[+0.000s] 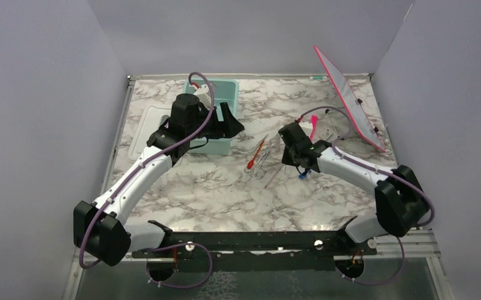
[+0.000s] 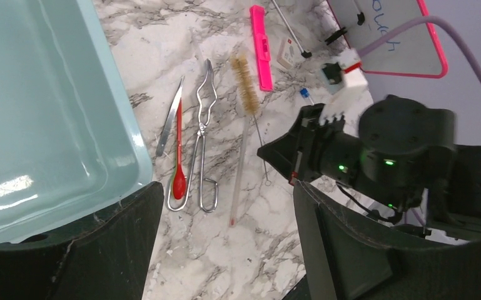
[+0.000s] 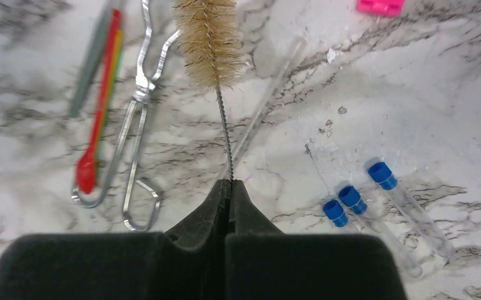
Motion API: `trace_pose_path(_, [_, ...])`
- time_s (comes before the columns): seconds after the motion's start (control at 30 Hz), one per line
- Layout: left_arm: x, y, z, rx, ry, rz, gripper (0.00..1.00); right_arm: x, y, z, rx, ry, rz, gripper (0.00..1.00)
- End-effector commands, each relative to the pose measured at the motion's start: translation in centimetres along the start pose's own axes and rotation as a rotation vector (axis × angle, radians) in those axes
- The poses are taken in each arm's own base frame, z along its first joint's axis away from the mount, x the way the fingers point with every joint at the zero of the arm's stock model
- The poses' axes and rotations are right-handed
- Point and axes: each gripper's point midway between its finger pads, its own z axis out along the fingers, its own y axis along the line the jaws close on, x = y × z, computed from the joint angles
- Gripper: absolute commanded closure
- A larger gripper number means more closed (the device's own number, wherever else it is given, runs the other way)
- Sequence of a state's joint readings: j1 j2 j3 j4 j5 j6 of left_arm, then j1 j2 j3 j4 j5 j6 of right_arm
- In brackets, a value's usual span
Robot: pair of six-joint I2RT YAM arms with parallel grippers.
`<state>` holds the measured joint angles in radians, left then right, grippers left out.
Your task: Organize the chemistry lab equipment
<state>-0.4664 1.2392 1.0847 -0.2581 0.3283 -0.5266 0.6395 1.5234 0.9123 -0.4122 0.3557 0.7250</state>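
My right gripper (image 3: 229, 184) is shut on the thin wire stem of a bristle brush (image 3: 209, 40) that points away from it over the marble. Left of the brush lie the wire tongs (image 3: 134, 125) and a red spoon (image 3: 97, 125). A thin clear rod (image 3: 263, 109) lies just to its right. Three blue-capped vials (image 3: 350, 200) rest to the right of the jaws. My left gripper (image 2: 222, 206) hangs open and empty beside the teal tub (image 2: 50, 94), above the tongs (image 2: 201, 131). A squeeze bottle with a red nozzle (image 1: 201, 92) lies in the tub.
A white lid (image 1: 150, 122) lies left of the tub. A pink strip (image 2: 263, 47) lies beyond the brush. A pink-framed whiteboard (image 1: 350, 100) leans at the back right. Grey walls enclose the table on three sides.
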Motion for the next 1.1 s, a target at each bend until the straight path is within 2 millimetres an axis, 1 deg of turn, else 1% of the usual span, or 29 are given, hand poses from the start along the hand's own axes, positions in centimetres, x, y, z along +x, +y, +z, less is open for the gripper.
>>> trace_pose_path(0.0, [-1.9,-1.9,0.3,0.066,-0.051,-0.038,0.20,-3.7,0.2,-3.6,-0.056,-0.130,0.049,1.00])
trace_pose_path(0.07, [-1.7,-2.4,0.5,0.100,-0.041,-0.064,0.20,-4.8,1.1,-5.2,-0.126,-0.166,0.059,1.00])
trace_pose_path(0.13, [-1.6,-3.3,0.8,0.150,-0.034,-0.097,0.19,-5.9,2.6,-7.1,-0.237,-0.203,0.053,1.00])
trace_pose_path(0.2, [-1.4,-4.2,1.1,0.202,-0.031,-0.133,0.18,-7.1,4.6,-9.5,-0.378,-0.246,0.037,0.99])
trace_pose_path(0.23, [-1.0,-4.5,1.3,0.224,-0.024,-0.155,0.18,-7.8,5.6,-11.1,-0.459,-0.277,0.031,0.99])
trace_pose_path(0.3, [-1.0,-5.5,1.9,0.279,-0.030,-0.184,0.18,-8.5,7.5,-13.6,-0.603,-0.314,0.013,1.00])
trace_pose_path(0.37, [-0.6,-6.3,2.5,0.318,-0.029,-0.209,0.19,-9.2,9.2,-16.4,-0.739,-0.349,-0.016,0.99])
trace_pose_path(0.4, [-0.5,-6.7,2.8,0.332,-0.030,-0.214,0.20,-9.5,9.8,-17.4,-0.786,-0.358,-0.024,0.99])
trace_pose_path(0.43, [-0.6,-6.8,3.1,0.337,-0.037,-0.223,0.25,-9.8,10.2,-18.0,-0.817,-0.363,-0.026,0.99])
trace_pose_path(0.5, [-1.0,-7.3,3.4,0.356,-0.064,-0.219,0.31,-10.1,11.0,-18.9,-0.859,-0.363,-0.034,0.99])
trace_pose_path(0.57, [-1.1,-7.5,3.7,0.358,-0.080,-0.215,0.35,-10.4,11.7,-19.8,-0.904,-0.363,-0.046,0.99])
trace_pose_path(0.63, [-1.3,-8.2,3.7,0.377,-0.093,-0.189,0.36,-10.5,12.3,-20.4,-0.942,-0.357,-0.053,0.99])
trace_pose_path(0.7, [-1.3,-8.5,3.8,0.377,-0.110,-0.169,0.39,-10.4,12.7,-20.7,-0.967,-0.345,-0.052,0.99])
trace_pose_path(0.73, [-1.4,-8.6,3.8,0.377,-0.119,-0.161,0.41,-10.2,12.9,-20.7,-0.973,-0.335,-0.053,0.99])
trace_pose_path(0.77, [-1.3,-8.7,3.9,0.376,-0.124,-0.156,0.43,-10.5,13.2,-21.1,-0.997,-0.350,-0.052,0.99])
trace_pose_path(0.9, [-1.3,-9.2,3.9,0.389,-0.139,-0.139,0.55,-10.4,13.6,-21.0,-1.013,-0.338,-0.047,0.99])
trace_pose_path(0.97, [-1.1,-9.4,4.0,0.393,-0.140,-0.123,0.62,-10.4,13.8,-21.1,-1.027,-0.336,-0.046,0.99])
trace_pose_path(1.0, [-1.0,-9.4,4.0,0.393,-0.140,-0.115,0.67,-10.4,13.9,-21.1,-1.036,-0.338,-0.047,0.99])
trace_pose_path(1.03, [-1.0,-9.4,4.0,0.391,-0.142,-0.112,0.74,-10.4,14.0,-21.2,-1.043,-0.337,-0.049,0.99])
trace_pose_path(1.07, [-1.1,-9.3,4.1,0.386,-0.149,-0.104,0.85,-10.3,14.1,-21.2,-1.048,-0.334,-0.053,0.99])
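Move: Level in the right hand's shut fingers, about 4 cm above the table, the brush has its middle some 4 cm ahead of them. The left gripper lies about 20 cm left of the right hand and 20 cm higher. On the table, the tongs are level with the right hand, 9 cm left; the blue-capped tubes are 5 cm back, 6 cm right. From the left hand, the brush is about 3 cm ahead, 20 cm right and 19 cm down. Lifting the brush about 22 cm and swinging it some 11 cm left towards the left gripper, the right hand keeps its pinch on the stem and turns its fingers from forward-down round to the left. The left hand goes about 9 cm right to meet it, then rises a little and rolls some 20 degrees, half-closing around the stem just under the bristles. ##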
